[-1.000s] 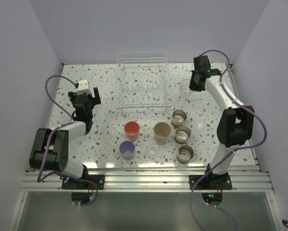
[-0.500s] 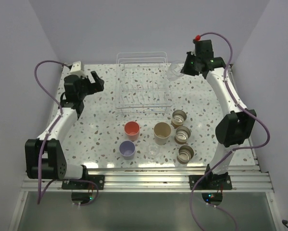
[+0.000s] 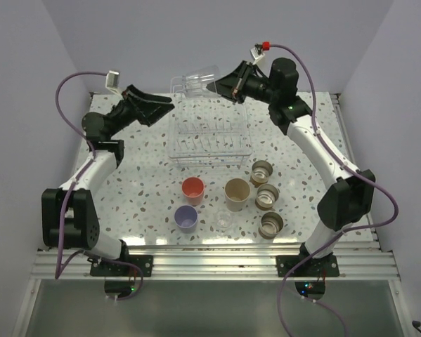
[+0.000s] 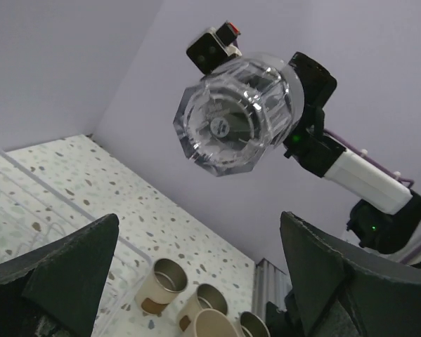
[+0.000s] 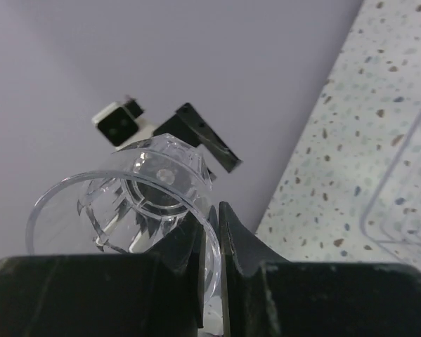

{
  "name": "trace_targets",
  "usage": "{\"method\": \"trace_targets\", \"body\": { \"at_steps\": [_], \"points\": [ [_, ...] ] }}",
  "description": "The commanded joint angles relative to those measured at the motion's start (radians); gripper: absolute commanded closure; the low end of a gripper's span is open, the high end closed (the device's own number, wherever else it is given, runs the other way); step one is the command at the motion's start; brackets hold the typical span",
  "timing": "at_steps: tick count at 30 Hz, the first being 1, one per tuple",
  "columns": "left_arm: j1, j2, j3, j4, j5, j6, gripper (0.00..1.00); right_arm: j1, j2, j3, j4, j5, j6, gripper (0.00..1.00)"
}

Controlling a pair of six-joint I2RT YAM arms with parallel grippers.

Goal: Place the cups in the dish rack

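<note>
My right gripper is shut on the rim of a clear glass cup, held on its side in the air over the back edge of the dish rack. In the right wrist view the fingers pinch the cup's wall at the right gripper. My left gripper is open at the rack's back left corner, pointing at the cup. Its wrist view shows the cup's base above the left gripper. On the table stand a coral cup, a lavender cup, a beige cup and a second clear cup.
Three tan brown-rimmed cups stand in a column right of the beige cup. The rack shows nothing inside it. Walls close in the table at the back and both sides.
My right arm has lifted the clear cup from the table's back right and carried it left over the rack's back edge. The left arm has risen and swung right toward the rack.
</note>
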Motion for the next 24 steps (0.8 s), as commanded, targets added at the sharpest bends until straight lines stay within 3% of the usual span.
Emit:
{"method": "trace_targets", "body": {
  "at_steps": [1,9,24],
  "points": [
    [-0.02,0.024,0.003,0.306,0.11,-0.251,0.0,0.013,-0.071,0.008,0.257,-0.094,0.196,1.0],
    [-0.09,0.008,0.03,0.321,0.078,-0.259,0.0,0.05,-0.089,-0.048,0.272,-0.098,0.19,1.0],
    [-0.09,-0.03,0.031,0.352,0.001,-0.291,0.0,0.09,-0.132,-0.12,0.202,-0.1,0.116,1.0]
  ]
}}
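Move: The clear cup hangs by its rim from the right gripper, its base towards the left hand: its middle is about 5 cm to the right hand's left and 2 cm above it. From the open left hand it lies some 11 cm right, 4 cm ahead and 4 cm above. The left gripper is about 16 cm left of the right hand, 4 cm back and 2 cm lower. The dish rack is 18 cm ahead of the left hand, 14 cm right and 32 cm below; the red cup is 12 cm back, 8 cm right and 33 cm below. Both hands draw back about 5 cm high over the table while closing on each other: the right, still pinching the clear cup's rim, eases nearly 3 cm left and swings some 10 degrees counter-clockwise, rising about 4.5 cm before sinking half of that again, and so brings the cup's base towards the left gripper. The left hand, fingers staying wide open, slides about 3.5 cm right and turns some 13 degrees clockwise towards the cup, then all but halts halfway through and only creeps upward, without yet gripping it. ##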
